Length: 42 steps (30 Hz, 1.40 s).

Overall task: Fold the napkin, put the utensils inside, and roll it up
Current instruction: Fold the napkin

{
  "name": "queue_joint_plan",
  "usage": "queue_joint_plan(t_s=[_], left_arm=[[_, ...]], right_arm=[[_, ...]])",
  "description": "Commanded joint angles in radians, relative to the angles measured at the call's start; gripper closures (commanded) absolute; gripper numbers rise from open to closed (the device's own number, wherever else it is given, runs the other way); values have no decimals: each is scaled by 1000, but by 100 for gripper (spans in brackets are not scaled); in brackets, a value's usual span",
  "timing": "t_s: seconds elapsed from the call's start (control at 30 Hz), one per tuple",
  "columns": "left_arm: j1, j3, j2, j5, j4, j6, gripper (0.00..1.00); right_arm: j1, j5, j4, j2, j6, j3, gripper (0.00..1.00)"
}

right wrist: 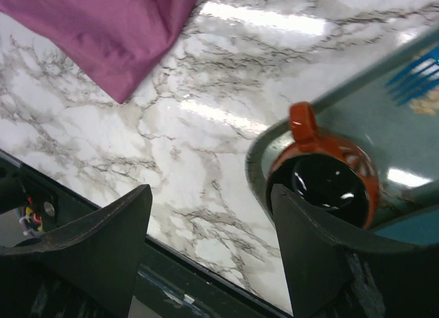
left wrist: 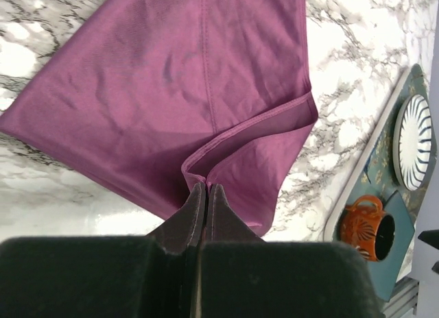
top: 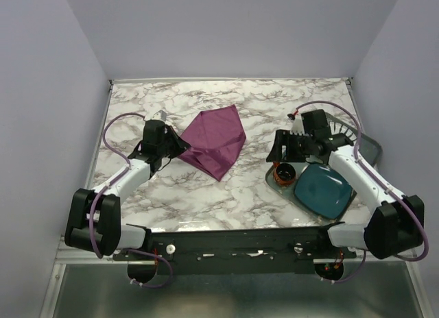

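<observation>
The plum-purple napkin (top: 214, 140) lies partly folded on the marble table, roughly a diamond. My left gripper (top: 181, 147) is at its left corner. In the left wrist view the napkin (left wrist: 171, 92) fills the upper frame, and the left gripper (left wrist: 207, 188) is shut on a pinched fold of its hem. My right gripper (top: 277, 155) hovers open at the tray's left end; in its wrist view the right gripper (right wrist: 211, 194) holds nothing, with the napkin (right wrist: 110, 30) far off at top left. A blue fork is in view on the tray.
A grey-green tray (top: 370, 148) at the right holds an orange cup (top: 285, 172), a teal square plate (top: 324, 190) and a striped white plate (left wrist: 415, 140). The cup (right wrist: 329, 177) sits just beside my right finger (right wrist: 309, 242). The table's near edge runs below.
</observation>
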Motion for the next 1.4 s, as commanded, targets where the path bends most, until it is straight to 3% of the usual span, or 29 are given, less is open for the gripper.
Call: queue_joint_plan(t_s=[0.0, 0.53, 1.13, 1.23, 1.33, 1.37], left_arm=[[30, 8, 36, 0, 2, 0, 100], [112, 83, 166, -6, -60, 16, 100], [149, 146, 226, -57, -120, -24, 97], [152, 165, 249, -72, -134, -32, 89], [155, 186, 254, -144, -168, -14, 70], [155, 238, 255, -173, -207, 5, 51]], right_arm=[[99, -39, 90, 92, 32, 80, 21], [252, -160, 210, 446, 84, 354, 23], [291, -191, 231, 566, 75, 431, 23], [297, -198, 251, 589, 77, 436, 23], [298, -214, 274, 614, 86, 449, 23], [300, -212, 279, 620, 86, 453, 23]])
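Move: Pinched in the left fingers, the napkin's corner is bound for the napkin's left edge, about 4 cm ahead, 6 cm left and 5 cm below; the napkin's middle lies some 6 cm ahead and 10 cm right. From the open right hand, the napkin's middle is roughly 20 cm left, 8 cm ahead and 8 cm down, its near corner 19 cm left and 4 cm back. The mug stands about 5 cm to the right and 2 cm back, 6 cm below. Drawing the pinched corner left and down towards the napkin's left edge, the left hand travels about 6 cm left, 5 cm down and 4 cm forward, tipping further down, and starts to open its fingers only at the very end. Meanwhile the wide-open right hand sweeps some 17 cm left and 6 cm forward, away from the mug to above the napkin's right side, turning about 20 degrees counter-clockwise. ##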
